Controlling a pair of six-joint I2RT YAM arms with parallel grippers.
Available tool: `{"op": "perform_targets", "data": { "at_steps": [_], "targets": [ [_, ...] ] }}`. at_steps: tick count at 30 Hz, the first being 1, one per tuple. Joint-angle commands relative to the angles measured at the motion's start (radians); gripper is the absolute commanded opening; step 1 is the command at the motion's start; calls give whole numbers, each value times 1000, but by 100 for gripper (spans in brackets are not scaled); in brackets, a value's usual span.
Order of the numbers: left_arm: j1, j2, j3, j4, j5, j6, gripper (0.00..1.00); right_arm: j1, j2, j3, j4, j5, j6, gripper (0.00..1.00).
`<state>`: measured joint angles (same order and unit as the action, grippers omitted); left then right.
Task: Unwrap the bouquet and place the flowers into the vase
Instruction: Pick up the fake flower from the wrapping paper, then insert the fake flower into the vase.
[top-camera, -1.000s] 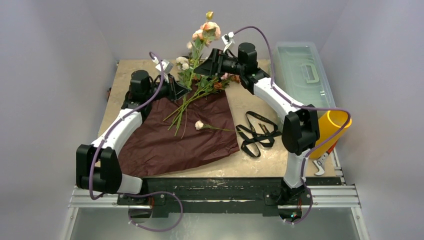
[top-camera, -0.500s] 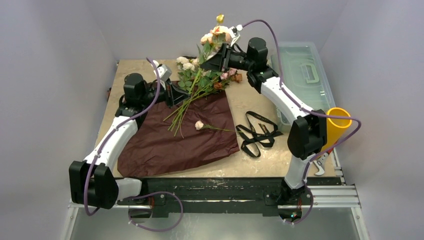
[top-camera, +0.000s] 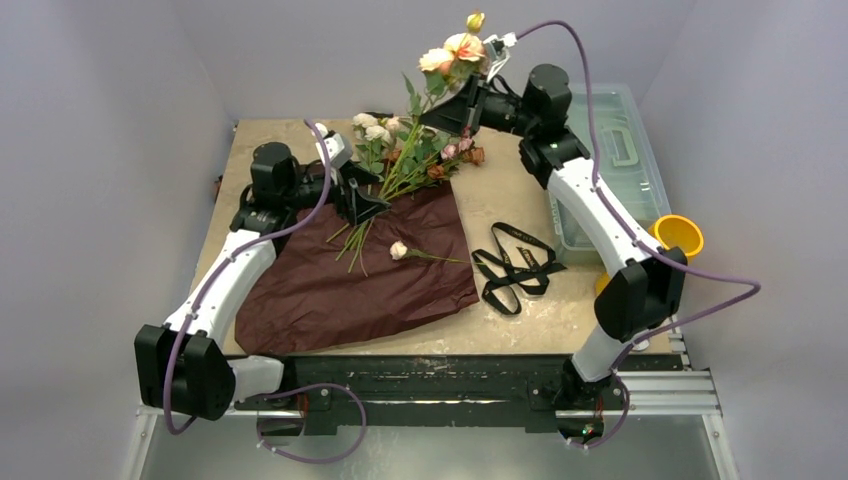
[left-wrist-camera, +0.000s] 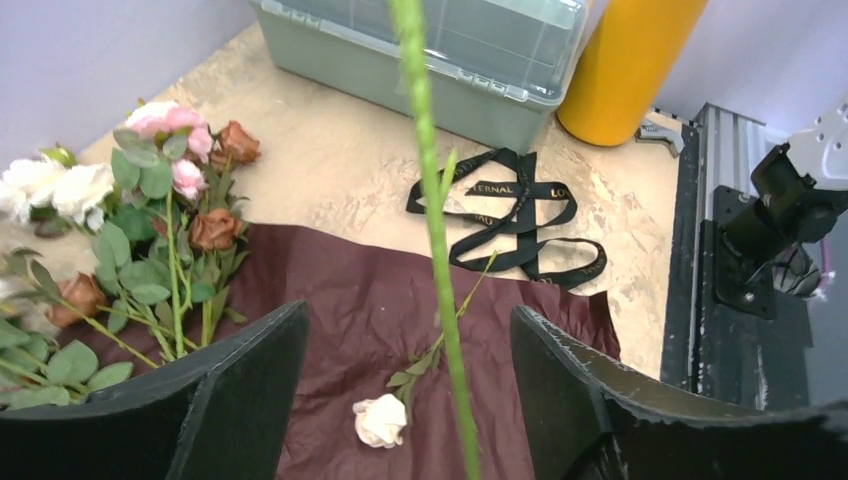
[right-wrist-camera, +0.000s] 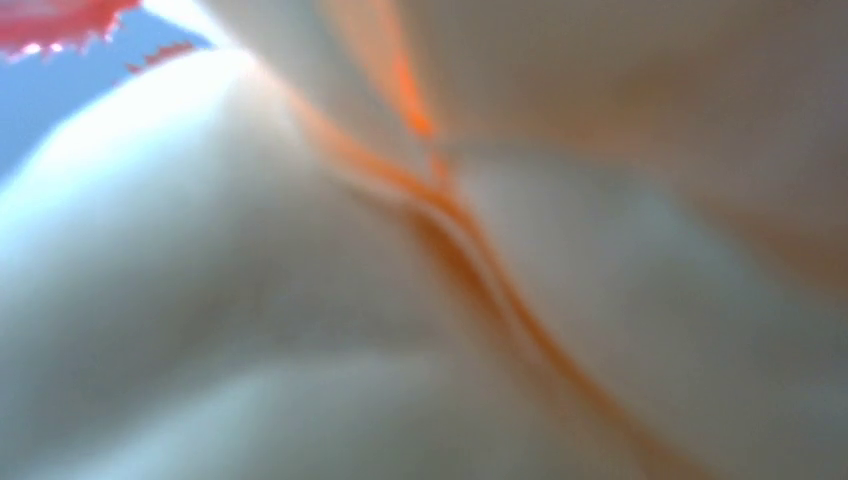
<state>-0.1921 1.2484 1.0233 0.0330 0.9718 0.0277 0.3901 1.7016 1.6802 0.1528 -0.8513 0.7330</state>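
Observation:
My right gripper is shut on the stem of a peach-and-cream rose spray, held up over the back of the table. Blurred petals fill the right wrist view. My left gripper is open. The held green stem passes between its jaws and touches neither. The other flowers lie loose at the far edge of the flattened maroon paper. One white rose lies alone on it. The yellow vase stands at the right edge.
A black ribbon lies loose on the table right of the paper. A clear plastic box with a handle sits at the back right, beside the vase. A tool lies near the front right corner.
My right gripper has shut on the rose stem and lifted it up and to the right. My left gripper has opened and let the stem go.

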Motion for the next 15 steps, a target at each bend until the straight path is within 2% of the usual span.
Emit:
{"op": "perform_targets", "data": {
  "at_steps": [1,3,4,9,15],
  "targets": [
    [8,4,43,5,-45,-38,82,-41,-105,54,-52,39,-115,0],
    [19,0,39,59,-75,-99,95,-66,-138,87,-122,52,-181,0],
    [24,1,37,91,-89,-126,98,-82,-158,106,-179,62,-223,0],
    [55,38,43,243,-144,-298,100,-179,-307,162,-463,150,-452,0],
    [56,126,41,334,-134,-421,100,-298,-523,126,-650,298,-673,0]
  ]
}}
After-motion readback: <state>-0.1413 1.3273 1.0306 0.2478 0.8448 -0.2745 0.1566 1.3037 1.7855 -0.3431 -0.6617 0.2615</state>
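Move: The right gripper holds the peach flower; the yellow vase it is bound for lies about 38 cm to its right, 18 cm back and 24 cm below. The storage box is 35 cm right and 6 cm ahead of that hand, the black ribbon 18 cm right and 12 cm back. From the left gripper, the remaining bunch lies some 16 cm ahead, 4 cm right and 20 cm below; the lone white rose is 2 cm back and 5 cm right. Swing the peach flower away from the bunch with the right gripper still shut on its stem: about 15 cm right and 10 cm up, drawing back some 5 cm late on, while the wrist turns about 25 degrees clockwise and rolls. Finish spreading the already opening left fingers wide around the stem and bring that gripper about 5 cm forward, towards the bunch. ##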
